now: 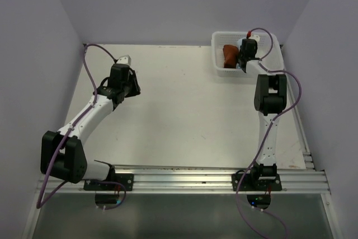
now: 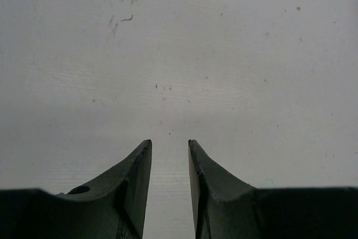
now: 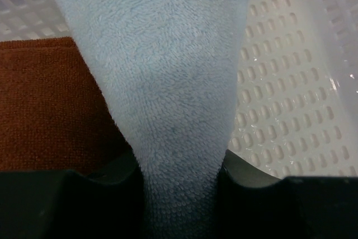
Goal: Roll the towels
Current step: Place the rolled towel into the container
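My right gripper reaches down into the white mesh basket and is shut on the light blue towel, which bulges out wide beyond the fingers. The rust brown-red towel lies just left of it on the basket floor. From above, the right gripper sits inside the basket, with the rust towel showing beside it. My left gripper hovers over the bare table at the far left. Its jaws stand a little apart with nothing between them.
The basket stands in the table's far right corner, against the back wall. White walls close the table in on the left, back and right. The tabletop under the left gripper shows only small stains.
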Motion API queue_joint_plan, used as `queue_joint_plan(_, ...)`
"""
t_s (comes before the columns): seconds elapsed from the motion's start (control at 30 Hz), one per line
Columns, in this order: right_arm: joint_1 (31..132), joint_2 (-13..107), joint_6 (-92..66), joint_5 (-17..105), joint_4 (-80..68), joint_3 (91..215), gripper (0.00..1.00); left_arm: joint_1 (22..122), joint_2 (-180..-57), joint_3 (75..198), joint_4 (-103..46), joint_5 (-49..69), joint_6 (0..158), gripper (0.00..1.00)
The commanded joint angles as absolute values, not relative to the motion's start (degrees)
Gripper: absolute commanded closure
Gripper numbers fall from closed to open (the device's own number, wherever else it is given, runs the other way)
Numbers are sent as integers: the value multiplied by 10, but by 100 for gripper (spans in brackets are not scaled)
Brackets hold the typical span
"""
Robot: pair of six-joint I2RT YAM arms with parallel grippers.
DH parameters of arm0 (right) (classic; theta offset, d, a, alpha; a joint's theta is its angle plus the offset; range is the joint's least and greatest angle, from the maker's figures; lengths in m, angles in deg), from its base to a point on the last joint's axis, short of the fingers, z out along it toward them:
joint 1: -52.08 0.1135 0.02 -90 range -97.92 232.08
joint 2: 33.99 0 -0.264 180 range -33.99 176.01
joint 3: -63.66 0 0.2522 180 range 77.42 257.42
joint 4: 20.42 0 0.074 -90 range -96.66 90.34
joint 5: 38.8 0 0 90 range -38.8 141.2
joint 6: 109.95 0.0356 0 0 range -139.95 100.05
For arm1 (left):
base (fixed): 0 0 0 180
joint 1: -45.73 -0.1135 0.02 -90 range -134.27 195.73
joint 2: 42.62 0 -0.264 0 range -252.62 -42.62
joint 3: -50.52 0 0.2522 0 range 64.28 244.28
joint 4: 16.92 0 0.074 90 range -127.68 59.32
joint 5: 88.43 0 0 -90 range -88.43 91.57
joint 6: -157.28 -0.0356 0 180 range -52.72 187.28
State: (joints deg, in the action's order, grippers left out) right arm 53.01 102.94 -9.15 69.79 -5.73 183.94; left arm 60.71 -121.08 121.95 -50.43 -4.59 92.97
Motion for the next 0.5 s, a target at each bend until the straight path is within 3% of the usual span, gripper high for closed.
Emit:
queue_joint_plan(0.0,523,1043,-93,708,-68,1882,73,601,-1216,1233,-480,-38,914,64)
queue_joint_plan(0.03,523,1045,-92,704,-53,1885,70,601,-1216,1233,-480,-37,914,63)
queue_joint_plan(0.07,523,1048,-92,702,-48,1886,59,600,-1217,1234,-480,-35,914,63)
queue_joint_plan(0.2,523,1046,-90,701,-39,1884,44,600,-1219,1233,-481,-31,915,63)
queue_joint_plan(0.33,523,1030,-89,699,-37,1879,34,600,-1218,1233,-482,-27,915,63)
queue_joint_plan(0.47,523,1013,-87,702,-33,1878,30,599,-1215,1230,-479,-19,916,63)
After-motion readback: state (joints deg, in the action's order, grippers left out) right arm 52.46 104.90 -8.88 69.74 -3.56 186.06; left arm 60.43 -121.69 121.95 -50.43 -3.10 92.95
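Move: My right hand already holds the rolled blue towel inside the container, whose middle lies about 3 cm ahead of it, 3 cm to its right and roughly level. The blue roll's middle is some 4 cm ahead of my right fingers, and the rolled brown towel about 7 cm to the left of them, 2 cm ahead and 2 cm lower. From my left hand the container is some 28 cm ahead, 55 cm to the right and 10 cm below. I lower my right hand only the last stretch, about 1.5 cm down into the container with the blue towel still between the fingers. Then I hold it low there, just right of the brown towel, and open the fingers from about a third to roughly two-thirds of their range, easing the pinch on the roll without lifting away. ##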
